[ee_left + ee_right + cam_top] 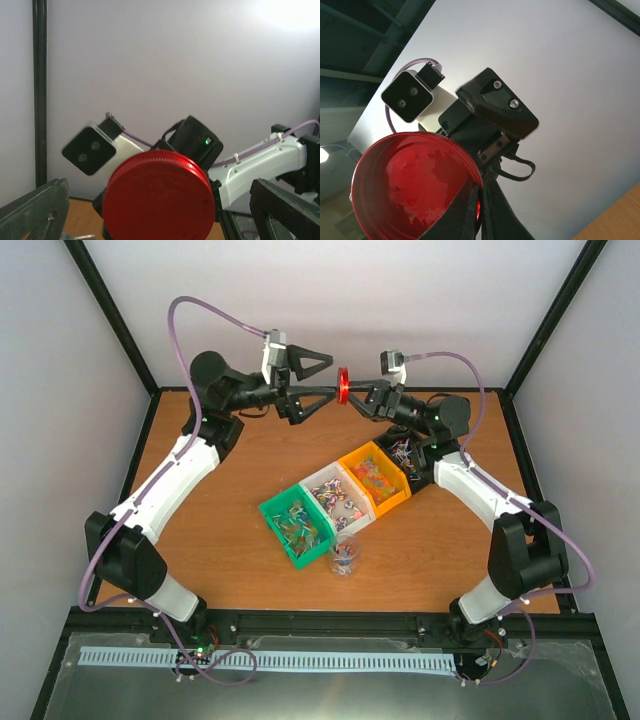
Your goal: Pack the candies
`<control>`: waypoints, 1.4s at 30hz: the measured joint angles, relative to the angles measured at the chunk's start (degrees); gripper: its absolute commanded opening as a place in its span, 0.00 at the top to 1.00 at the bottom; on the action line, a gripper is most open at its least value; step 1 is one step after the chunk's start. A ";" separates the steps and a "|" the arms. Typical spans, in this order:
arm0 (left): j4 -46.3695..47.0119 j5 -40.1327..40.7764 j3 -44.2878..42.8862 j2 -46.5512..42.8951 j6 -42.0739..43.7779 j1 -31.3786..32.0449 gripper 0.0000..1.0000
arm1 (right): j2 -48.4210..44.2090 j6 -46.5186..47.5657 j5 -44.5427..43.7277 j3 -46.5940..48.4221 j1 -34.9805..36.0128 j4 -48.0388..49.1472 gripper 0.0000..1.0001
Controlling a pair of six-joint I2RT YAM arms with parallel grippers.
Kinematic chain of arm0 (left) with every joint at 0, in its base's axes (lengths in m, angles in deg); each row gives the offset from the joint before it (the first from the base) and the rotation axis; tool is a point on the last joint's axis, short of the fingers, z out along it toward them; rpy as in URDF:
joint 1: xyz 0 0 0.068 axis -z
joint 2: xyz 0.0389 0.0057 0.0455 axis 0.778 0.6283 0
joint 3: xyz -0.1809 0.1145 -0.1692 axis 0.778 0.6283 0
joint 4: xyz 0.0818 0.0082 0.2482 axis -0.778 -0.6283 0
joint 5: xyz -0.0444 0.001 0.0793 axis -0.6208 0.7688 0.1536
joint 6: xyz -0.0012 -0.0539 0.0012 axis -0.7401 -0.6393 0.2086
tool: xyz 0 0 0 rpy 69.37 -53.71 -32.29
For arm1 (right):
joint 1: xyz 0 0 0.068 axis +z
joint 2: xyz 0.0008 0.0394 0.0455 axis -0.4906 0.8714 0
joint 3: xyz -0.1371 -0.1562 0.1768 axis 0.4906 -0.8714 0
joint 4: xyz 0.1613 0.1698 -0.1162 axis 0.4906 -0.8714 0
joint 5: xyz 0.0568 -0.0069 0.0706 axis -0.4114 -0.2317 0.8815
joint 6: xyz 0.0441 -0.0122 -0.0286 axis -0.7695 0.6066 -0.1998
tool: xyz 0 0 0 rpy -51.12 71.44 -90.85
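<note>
The candies lie in a diagonal row of small bins mid-table, and a few more fill a clear jar in front of them. High above the back of the table my right gripper is shut on the rim of a red round lid. In the right wrist view the lid shows its hollow side, its rim pinched between the fingers. My left gripper faces the lid from the left, open. In the left wrist view the lid sits between its spread fingers, not touching them.
The green bin, white bin and orange bin stand side by side, with a dark bin by the right arm. The jar stands without a lid near the green bin. Black frame posts and white walls enclose the table.
</note>
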 measured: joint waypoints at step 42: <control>-6.99 0.63 0.37 0.70 5.20 3.10 0.28 | 1.36 -2.32 -0.26 -0.02 1.62 3.17 0.97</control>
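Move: The red lid, still pinched by its rim in my right hand, is about 3 cm right of my left hand, about 3 cm lower and level in the forward sense. From my right hand its middle is some 2 cm back, 1 cm left and 2 cm up. The glass jar stands about 16 cm back, 4 cm right and 43 cm below my left hand; the white tray is 2 cm ahead, 4 cm right and 46 cm down. My wide-open left hand drops about 3 cm and slides 2 cm right, its fingertips dipping slightly, to bring the red lid between its fingers. It then rises about 1 cm, stays there and closes to roughly three quarters open, finger pads coming in on the rim from both sides. Meanwhile my right hand eases 1 cm left and keeps its pinch. ##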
